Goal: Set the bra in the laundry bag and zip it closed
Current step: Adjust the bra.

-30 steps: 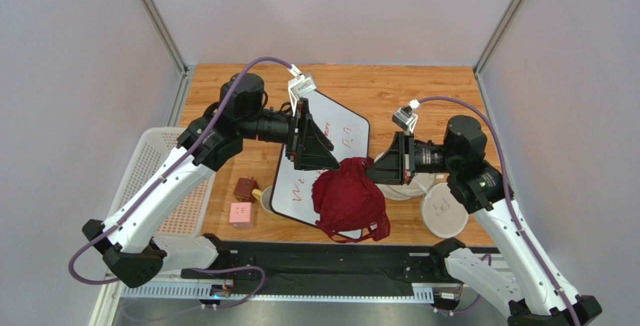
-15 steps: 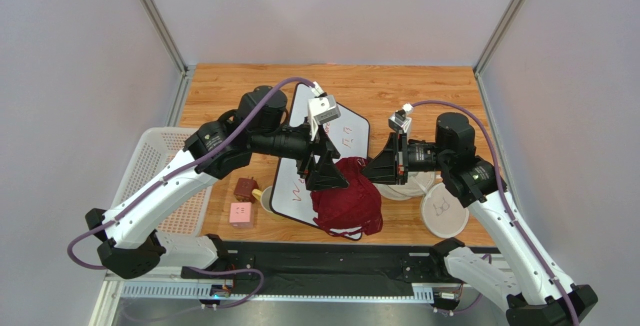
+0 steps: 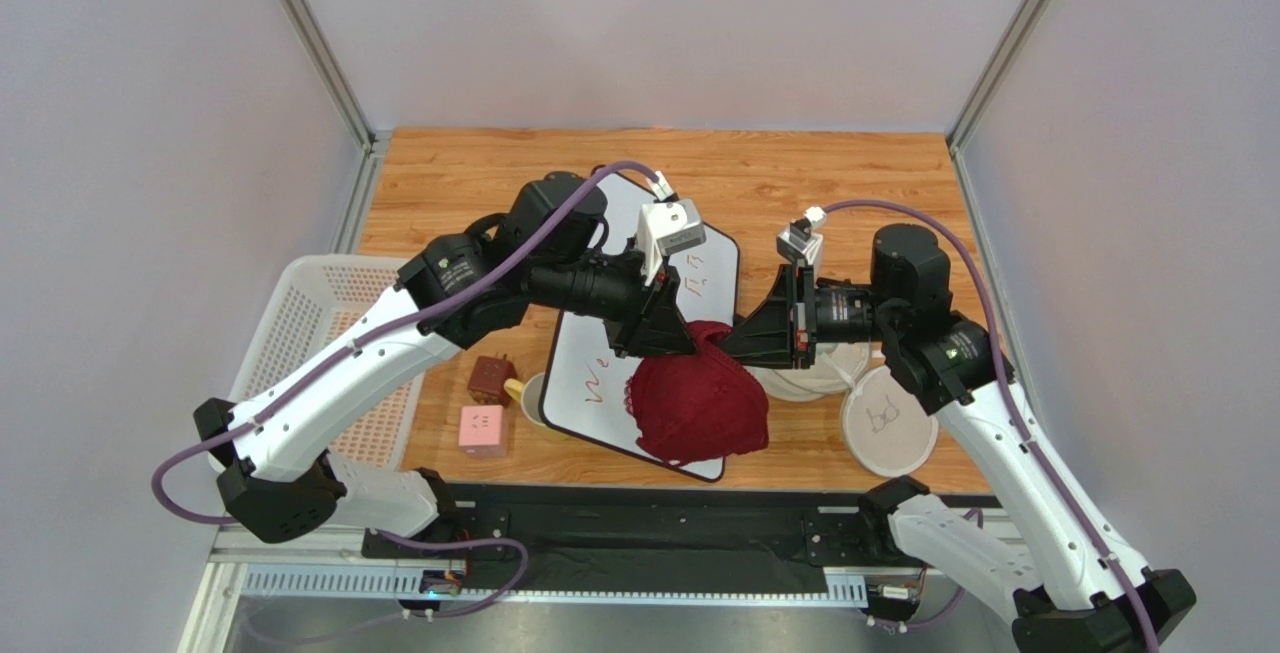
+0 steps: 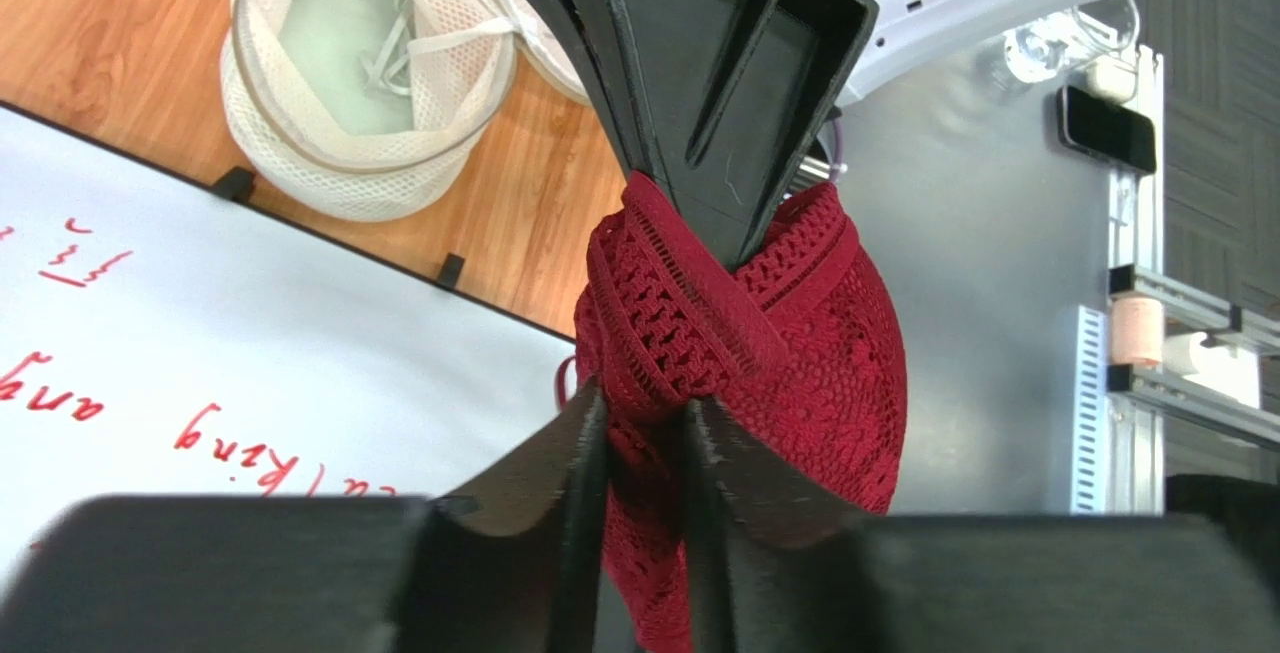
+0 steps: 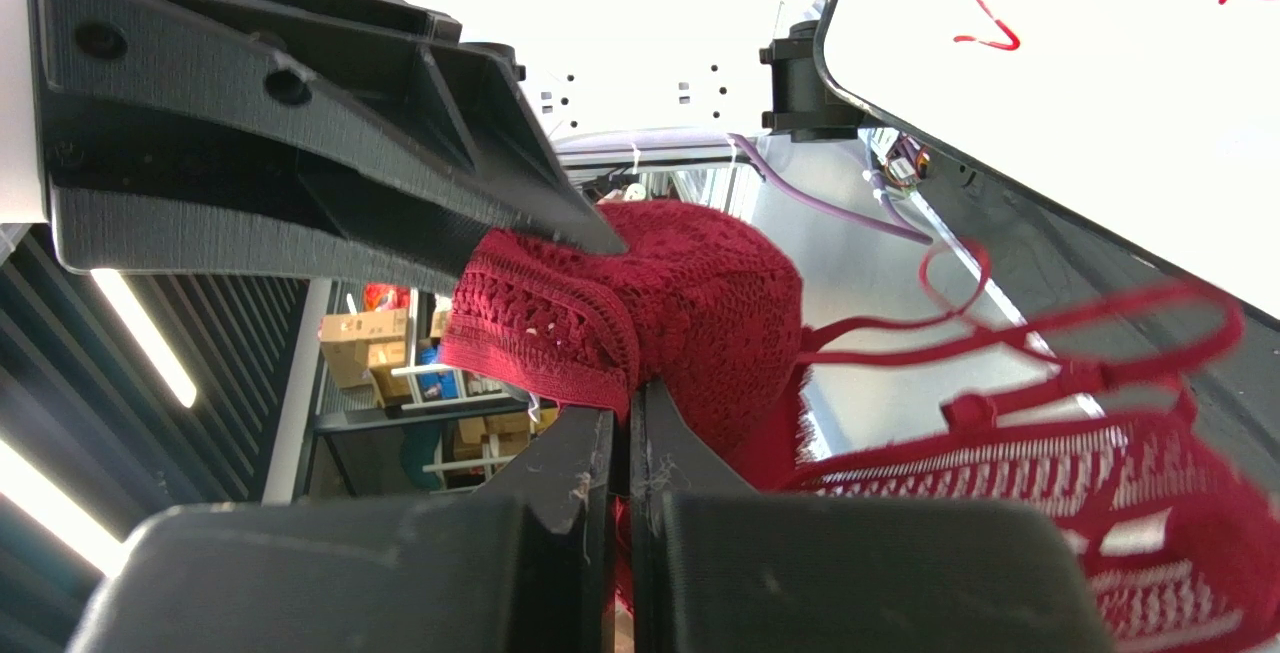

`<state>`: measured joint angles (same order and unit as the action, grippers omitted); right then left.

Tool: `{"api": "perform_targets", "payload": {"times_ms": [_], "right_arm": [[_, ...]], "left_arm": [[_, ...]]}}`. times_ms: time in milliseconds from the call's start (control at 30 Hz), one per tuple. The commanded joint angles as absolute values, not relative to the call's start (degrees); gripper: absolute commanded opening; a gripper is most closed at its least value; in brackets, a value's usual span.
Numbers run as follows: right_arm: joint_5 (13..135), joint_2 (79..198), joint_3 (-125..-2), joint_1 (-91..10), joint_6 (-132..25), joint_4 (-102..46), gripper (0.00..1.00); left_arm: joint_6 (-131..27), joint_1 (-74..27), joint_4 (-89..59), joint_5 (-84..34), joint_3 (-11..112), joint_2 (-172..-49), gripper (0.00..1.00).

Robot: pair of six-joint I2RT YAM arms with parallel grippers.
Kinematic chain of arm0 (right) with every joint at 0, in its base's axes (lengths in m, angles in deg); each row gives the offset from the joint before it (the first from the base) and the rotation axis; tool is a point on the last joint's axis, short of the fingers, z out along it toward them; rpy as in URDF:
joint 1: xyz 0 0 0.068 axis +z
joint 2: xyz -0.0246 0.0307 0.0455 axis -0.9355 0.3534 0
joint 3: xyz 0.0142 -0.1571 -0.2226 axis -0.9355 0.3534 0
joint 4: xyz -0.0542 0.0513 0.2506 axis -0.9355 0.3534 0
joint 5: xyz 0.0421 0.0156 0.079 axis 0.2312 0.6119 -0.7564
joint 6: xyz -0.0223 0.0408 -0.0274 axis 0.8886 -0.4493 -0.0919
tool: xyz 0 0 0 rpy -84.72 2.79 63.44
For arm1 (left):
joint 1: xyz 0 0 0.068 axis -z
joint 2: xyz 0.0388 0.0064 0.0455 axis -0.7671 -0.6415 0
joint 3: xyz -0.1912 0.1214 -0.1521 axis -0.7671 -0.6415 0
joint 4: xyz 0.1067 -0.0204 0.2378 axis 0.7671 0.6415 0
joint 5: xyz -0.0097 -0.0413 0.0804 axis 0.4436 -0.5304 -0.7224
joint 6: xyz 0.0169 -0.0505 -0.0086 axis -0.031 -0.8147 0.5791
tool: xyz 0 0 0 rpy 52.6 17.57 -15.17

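Note:
The dark red lace bra (image 3: 699,406) hangs bunched above the whiteboard, held up from both sides. My left gripper (image 3: 679,332) is shut on a fold of the bra (image 4: 781,308), with lace pinched between its fingers (image 4: 583,451). Facing it, my right gripper (image 3: 742,335) is shut on the bra's (image 5: 706,293) upper edge, and thin straps trail off to the right. The white mesh laundry bag (image 3: 824,373) stands open behind the right gripper. In the left wrist view the laundry bag (image 4: 368,68) shows something whitish in it. Its disc lid (image 3: 887,421) lies open beside it.
A whiteboard (image 3: 624,368) with red writing lies under the bra. A pink box (image 3: 483,427) and a brown block (image 3: 490,376) sit to its left. A white perforated basket (image 3: 338,368) is at the left table edge.
My left gripper swung right to the bra and closed on it. The bra has bunched up tighter, its hanging strap drawn in. The right gripper has stayed nearly still for half a second.

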<state>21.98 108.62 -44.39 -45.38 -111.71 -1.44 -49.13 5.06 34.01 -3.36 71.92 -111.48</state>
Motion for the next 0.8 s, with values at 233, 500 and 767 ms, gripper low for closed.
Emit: {"api": "perform_targets", "payload": {"times_ms": [233, 500, 767], "right_arm": [[21.11, 107.93, -48.02, -45.05, -100.71, 5.8, 0.0], [38.13, 109.96, -56.71, -45.04, -67.04, 32.41, 0.47], [42.84, 105.48, -66.83, -45.05, -54.45, 35.0, 0.9]], "left_arm": [[-53.31, 2.47, 30.41, 8.06, 72.28, -110.14, 0.04], [-57.62, 0.44, 25.83, 17.59, 64.72, -104.09, 0.0], [-58.5, 0.18, 26.53, 18.2, 62.52, -101.09, 0.0]]}}
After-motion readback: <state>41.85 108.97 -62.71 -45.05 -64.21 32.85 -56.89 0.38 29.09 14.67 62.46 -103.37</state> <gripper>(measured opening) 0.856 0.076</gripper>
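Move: The bra hangs from my right hand, its middle about 3 cm back, 4 cm left and 9 cm below that hand. From my left hand, whose half-shut fingers are already at its upper edge, the middle is some 3 cm back, 2 cm right and 9 cm down. On the table below, the laundry bag lies about 10 cm ahead and 23 cm right of my left hand, the whiteboard's centre roughly 15 cm ahead and 6 cm left. I shut my left fingers on the bra's upper edge first, my right still pinching it close by. Then my right hand opens wide and lets go, drawing about 5 cm to the right after a small dip, rolling and tipping its fingers down. My left carries the bra some 5 cm back and 3 cm left, tilting slightly. ##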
